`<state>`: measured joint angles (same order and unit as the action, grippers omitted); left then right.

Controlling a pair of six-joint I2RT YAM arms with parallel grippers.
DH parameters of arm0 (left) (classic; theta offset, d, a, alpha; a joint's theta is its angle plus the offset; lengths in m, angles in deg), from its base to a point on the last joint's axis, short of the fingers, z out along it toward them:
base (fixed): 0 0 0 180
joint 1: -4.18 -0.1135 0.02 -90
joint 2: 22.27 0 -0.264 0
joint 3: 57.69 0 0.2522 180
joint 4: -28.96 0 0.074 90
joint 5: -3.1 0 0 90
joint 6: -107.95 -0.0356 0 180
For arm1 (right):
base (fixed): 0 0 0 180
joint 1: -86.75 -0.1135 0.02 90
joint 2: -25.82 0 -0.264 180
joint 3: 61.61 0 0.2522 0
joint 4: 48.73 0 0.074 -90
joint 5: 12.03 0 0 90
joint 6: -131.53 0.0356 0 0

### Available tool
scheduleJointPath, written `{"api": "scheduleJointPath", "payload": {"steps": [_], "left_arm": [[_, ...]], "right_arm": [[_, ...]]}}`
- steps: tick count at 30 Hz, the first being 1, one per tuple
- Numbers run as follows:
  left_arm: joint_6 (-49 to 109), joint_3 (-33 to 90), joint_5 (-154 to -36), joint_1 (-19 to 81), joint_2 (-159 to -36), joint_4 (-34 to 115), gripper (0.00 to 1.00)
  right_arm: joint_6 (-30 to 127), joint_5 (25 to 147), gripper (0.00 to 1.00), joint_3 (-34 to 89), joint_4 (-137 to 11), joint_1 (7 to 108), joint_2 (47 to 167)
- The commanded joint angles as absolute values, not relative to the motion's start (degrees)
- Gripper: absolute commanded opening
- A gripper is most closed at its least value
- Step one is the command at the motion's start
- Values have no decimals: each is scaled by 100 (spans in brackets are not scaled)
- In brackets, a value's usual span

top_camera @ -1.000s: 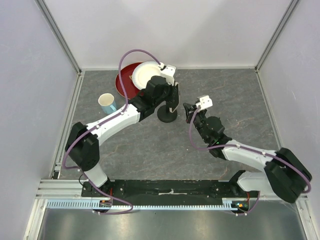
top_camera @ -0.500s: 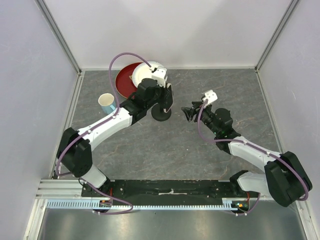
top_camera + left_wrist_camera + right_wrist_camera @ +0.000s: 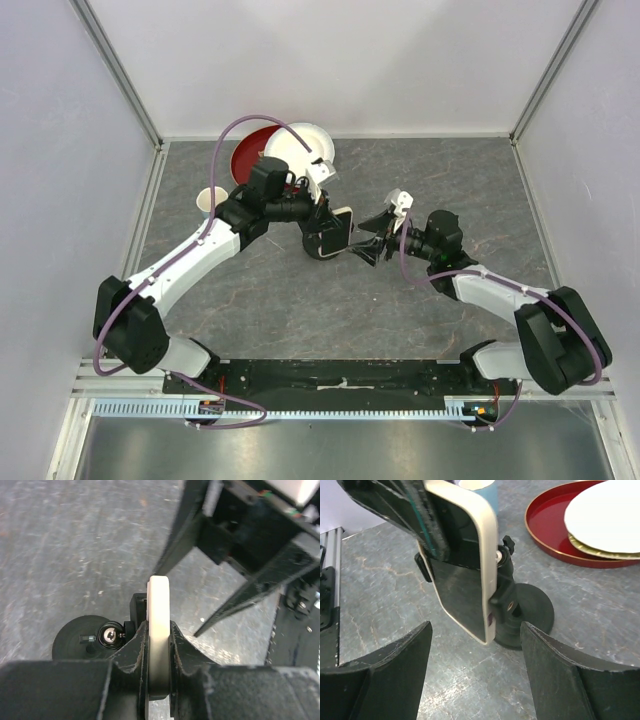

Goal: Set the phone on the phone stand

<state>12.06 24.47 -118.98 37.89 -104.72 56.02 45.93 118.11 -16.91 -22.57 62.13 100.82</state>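
Note:
My left gripper (image 3: 322, 222) is shut on the phone (image 3: 338, 231), which has a black screen and a cream rim. It holds the phone nearly upright, off the table, with its back close against the bracket of the black phone stand (image 3: 320, 247). In the right wrist view the phone (image 3: 462, 585) hangs just in front of the stand (image 3: 530, 611). In the left wrist view the phone (image 3: 159, 615) shows edge-on between my fingers, with the stand's disc base (image 3: 72, 637) to the left. My right gripper (image 3: 371, 243) is open and empty, facing the screen from the right.
A red plate (image 3: 245, 160) with a white plate (image 3: 305, 145) on it sits at the back behind the left arm. Both plates show in the right wrist view (image 3: 555, 525). A pale blue cup (image 3: 210, 199) stands to the left. Grey walls surround the table.
My left gripper has turned and lowered the phone against the stand. My right gripper has moved left, close to the phone, and stays open.

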Motion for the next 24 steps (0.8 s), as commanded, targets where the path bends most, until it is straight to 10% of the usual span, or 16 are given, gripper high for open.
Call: {"api": "scheduleJointPath", "payload": {"steps": [1, 16, 24], "left_arm": [[636, 2410, -13752, 3837, -10348, 6443, 2], [732, 2559, -14175, 3696, -10690, 6215, 2], [793, 2366, -13799, 3687, -10682, 5907, 2]], "right_arm": [[4557, 12595, 77, -1392, -1785, 6223, 10333], [4347, 13369, 52, -909, -2223, 6047, 11072], [4731, 13466, 0, -891, -1935, 5959, 11177]]}}
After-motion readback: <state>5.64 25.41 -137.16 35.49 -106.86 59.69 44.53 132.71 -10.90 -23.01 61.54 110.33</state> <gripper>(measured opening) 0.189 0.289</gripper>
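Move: The phone stand's holder, up against the back of the phone that the left hand still grips, is some 4 cm to the right hand's left, about 2 cm farther out and roughly 1 cm lower; the phone's middle is about 5 cm left, 2 cm out and 2 cm up. From the left hand that holder lies about 4 cm right, 1 cm out and 4 cm down, with the white plate roughly 22 cm ahead, 6 cm left and 14 cm below. The phone, still gripped by the left fingers with the stand's holder at its back, is drawn about 4 cm towards the bases and turned some 15 degrees clockwise, then eased about 1 cm forward again. Meanwhile the right hand goes about 3 cm left, slightly back and down, turning some 15 degrees counter-clockwise, and its wide-open fingers close to pinch the holder and the phone's lower edge. ##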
